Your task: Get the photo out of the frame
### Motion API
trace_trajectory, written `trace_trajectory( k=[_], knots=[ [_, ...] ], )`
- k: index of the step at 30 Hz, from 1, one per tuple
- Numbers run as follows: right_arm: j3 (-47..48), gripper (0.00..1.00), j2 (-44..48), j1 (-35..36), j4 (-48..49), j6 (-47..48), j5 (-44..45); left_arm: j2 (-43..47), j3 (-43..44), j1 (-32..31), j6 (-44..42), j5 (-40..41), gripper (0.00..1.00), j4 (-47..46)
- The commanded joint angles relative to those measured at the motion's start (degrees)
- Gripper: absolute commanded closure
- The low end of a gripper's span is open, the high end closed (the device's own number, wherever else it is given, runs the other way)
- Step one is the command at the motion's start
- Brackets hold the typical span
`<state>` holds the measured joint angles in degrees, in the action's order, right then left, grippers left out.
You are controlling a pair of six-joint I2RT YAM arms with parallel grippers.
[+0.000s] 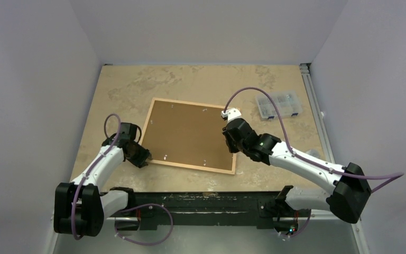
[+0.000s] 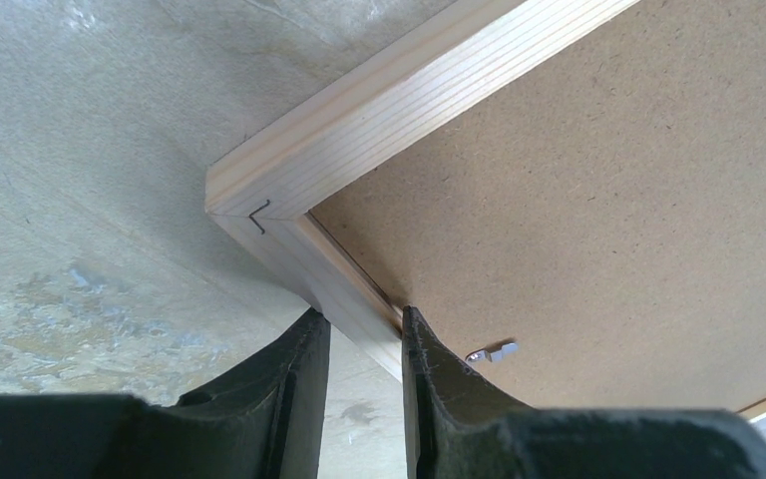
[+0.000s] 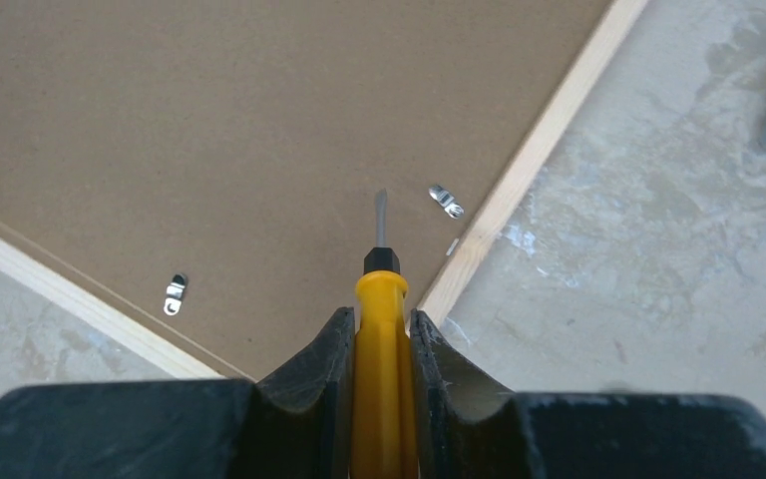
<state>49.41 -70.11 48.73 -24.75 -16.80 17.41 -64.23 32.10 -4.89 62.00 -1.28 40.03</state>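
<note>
The frame (image 1: 146, 125) lies face down on the table, its light wood rails around a brown backing board (image 1: 187, 133). The photo is hidden under that board. My left gripper (image 1: 139, 156) is at the near-left corner. In the left wrist view its fingers (image 2: 419, 344) straddle the frame rail (image 2: 359, 299), one against the outer edge and one against the inner edge, shut on it. My right gripper (image 3: 379, 319) is shut on a yellow-handled screwdriver (image 3: 382, 299). The blade tip (image 3: 381, 200) points over the board beside a metal clip (image 3: 446, 201) near the right rail (image 3: 529, 160).
A second metal clip (image 3: 176, 292) sits on the board near the other rail, and one more (image 2: 494, 351) beside my left fingers. A clear compartment box (image 1: 278, 104) stands at the back right. A metal track (image 1: 313, 106) runs along the table's right edge.
</note>
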Motion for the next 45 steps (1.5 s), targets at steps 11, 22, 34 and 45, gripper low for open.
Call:
trace_trajectory(
  k=[11, 22, 34, 45],
  knots=[
    [-4.77, 1.00, 8.49, -7.12, -5.81, -12.51, 18.37, 6.88, 7.20, -0.21, -4.64, -3.74, 0.29, 7.51],
    [-7.74, 1.00, 10.12, -27.20, -2.89, -16.22, 11.63, 11.76, 19.83, -0.21, -21.94, -12.17, 0.30, 8.58],
    [-12.20, 1.00, 7.01, -36.91, 9.25, -14.45, 12.66, 11.40, 25.35, -0.30, -27.91, -33.99, 0.30, -6.06],
    [-11.50, 0.97, 0.93, -37.40, 6.36, -19.92, 30.45, 10.08, 21.16, -1.09, -33.45, -30.13, 0.32, -6.79]
  ],
)
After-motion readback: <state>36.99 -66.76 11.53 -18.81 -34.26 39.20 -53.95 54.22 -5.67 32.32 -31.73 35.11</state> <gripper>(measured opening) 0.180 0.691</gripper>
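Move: The left hand still has the photo frame's near rail between its fingers, with the near left corner about 6 cm to its left and the frame's middle some 15 cm ahead and 20 cm right. The right hand holds the screwdriver; the bare patch of table it heads for is roughly 10 cm ahead, 30 cm right and 11 cm below, with the clear case 31 cm ahead and 31 cm right, and the wrench 2 cm back and 33 cm right. The right hand keeps its grip on the yellow screwdriver and swings about 25 cm right and slightly forward, off the frame towards the bare table between case and wrench, sinking a little and turning clockwise. Meanwhile the left fingers open wide, release the near rail and rise some 20 cm, drifting right and forward over the frame, the wrist tilting up and turning clockwise. ##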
